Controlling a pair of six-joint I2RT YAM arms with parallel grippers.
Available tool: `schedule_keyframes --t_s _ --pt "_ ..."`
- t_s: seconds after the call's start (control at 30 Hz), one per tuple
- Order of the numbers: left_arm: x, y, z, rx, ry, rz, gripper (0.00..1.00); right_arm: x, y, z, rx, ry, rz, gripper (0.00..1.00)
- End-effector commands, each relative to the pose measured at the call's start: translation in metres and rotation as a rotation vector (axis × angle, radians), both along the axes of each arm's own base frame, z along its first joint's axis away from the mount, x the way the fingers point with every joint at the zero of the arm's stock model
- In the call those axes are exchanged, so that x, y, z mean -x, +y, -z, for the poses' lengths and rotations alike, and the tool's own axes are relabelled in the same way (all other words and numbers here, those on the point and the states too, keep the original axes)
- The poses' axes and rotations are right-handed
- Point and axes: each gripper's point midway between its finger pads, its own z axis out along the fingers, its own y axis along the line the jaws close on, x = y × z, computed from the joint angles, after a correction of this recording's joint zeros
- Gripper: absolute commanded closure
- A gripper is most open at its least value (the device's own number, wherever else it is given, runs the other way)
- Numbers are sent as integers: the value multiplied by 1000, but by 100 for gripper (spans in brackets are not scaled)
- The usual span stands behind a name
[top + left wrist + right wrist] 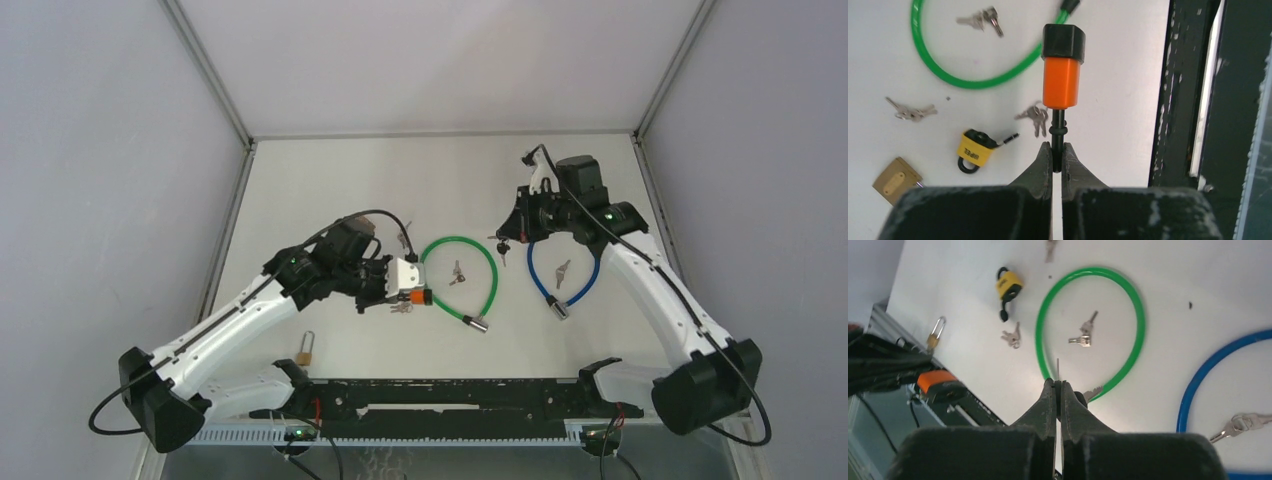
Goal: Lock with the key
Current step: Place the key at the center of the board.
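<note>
My left gripper [1058, 156] is shut on the thin black shackle of an orange padlock [1062, 80], whose black-capped end points away from the fingers. From above, the padlock [421, 296] hangs well above the table by the green cable's left end, with the left gripper [405, 296] behind it. My right gripper [1058, 386] is shut on a key [1058, 367], seen edge-on as a thin blade; a second key [1093, 392] dangles beside the fingers. Seen from above, the right gripper [511, 236] hovers between the two cable loops, well to the right of the orange padlock [938, 383].
A green cable lock [466, 277] and a blue cable lock [590, 285] lie mid-table, each with keys [458, 272] [562, 272] inside its loop. A yellow padlock [973, 149], a brass padlock [305, 348] and loose keys [1037, 116] lie near the left arm. A black rail [450, 395] runs along the near edge.
</note>
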Motion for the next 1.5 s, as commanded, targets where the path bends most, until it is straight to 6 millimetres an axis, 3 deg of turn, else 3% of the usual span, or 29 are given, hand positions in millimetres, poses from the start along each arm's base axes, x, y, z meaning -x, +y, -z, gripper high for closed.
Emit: schedule_keyframes --t_s 0.0,0.13,0.3,0.57,1.1,1.47 --pt "1 17 19 -41 -105 65 100 -27 -1 21 -3 62 135 100" --pt "20 39 45 -126 -133 215 100 -25 7 32 -1 91 95 100" --pt "58 54 72 -202 48 377 100 -15 19 47 57 116 42 100" --pt "56 68 98 -335 90 514 100 5 40 62 105 156 -38 100" --pt "55 67 97 -311 65 469 100 25 39 68 11 193 -58 100" --pt "69 80 108 -391 240 520 100 41 44 87 19 248 -76 100"
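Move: The right hand holds the key. The green lock's cylinder, at the middle of the board, is about 7 cm back, 4 cm left and 22 cm below; the loose keys inside its loop are 4 cm ahead and 7 cm left, the blue lock's cylinder 5 cm back and 13 cm right. The left hand holds the orange padlock; bare board for it lies 6 cm back, 8 cm left and 18 cm below, with the yellow lock's keys 7 cm ahead, straight in line. Lower the right gripper with the key about 10 cm towards the green lock's cylinder, easing slightly forward at first, then drawing back and left as the fingers tip some 15 degrees further down. Meanwhile take the left gripper down about 11 cm, left and back towards the bare board near the front edge, steepening it and turning it clockwise. Keep both grippers shut. ##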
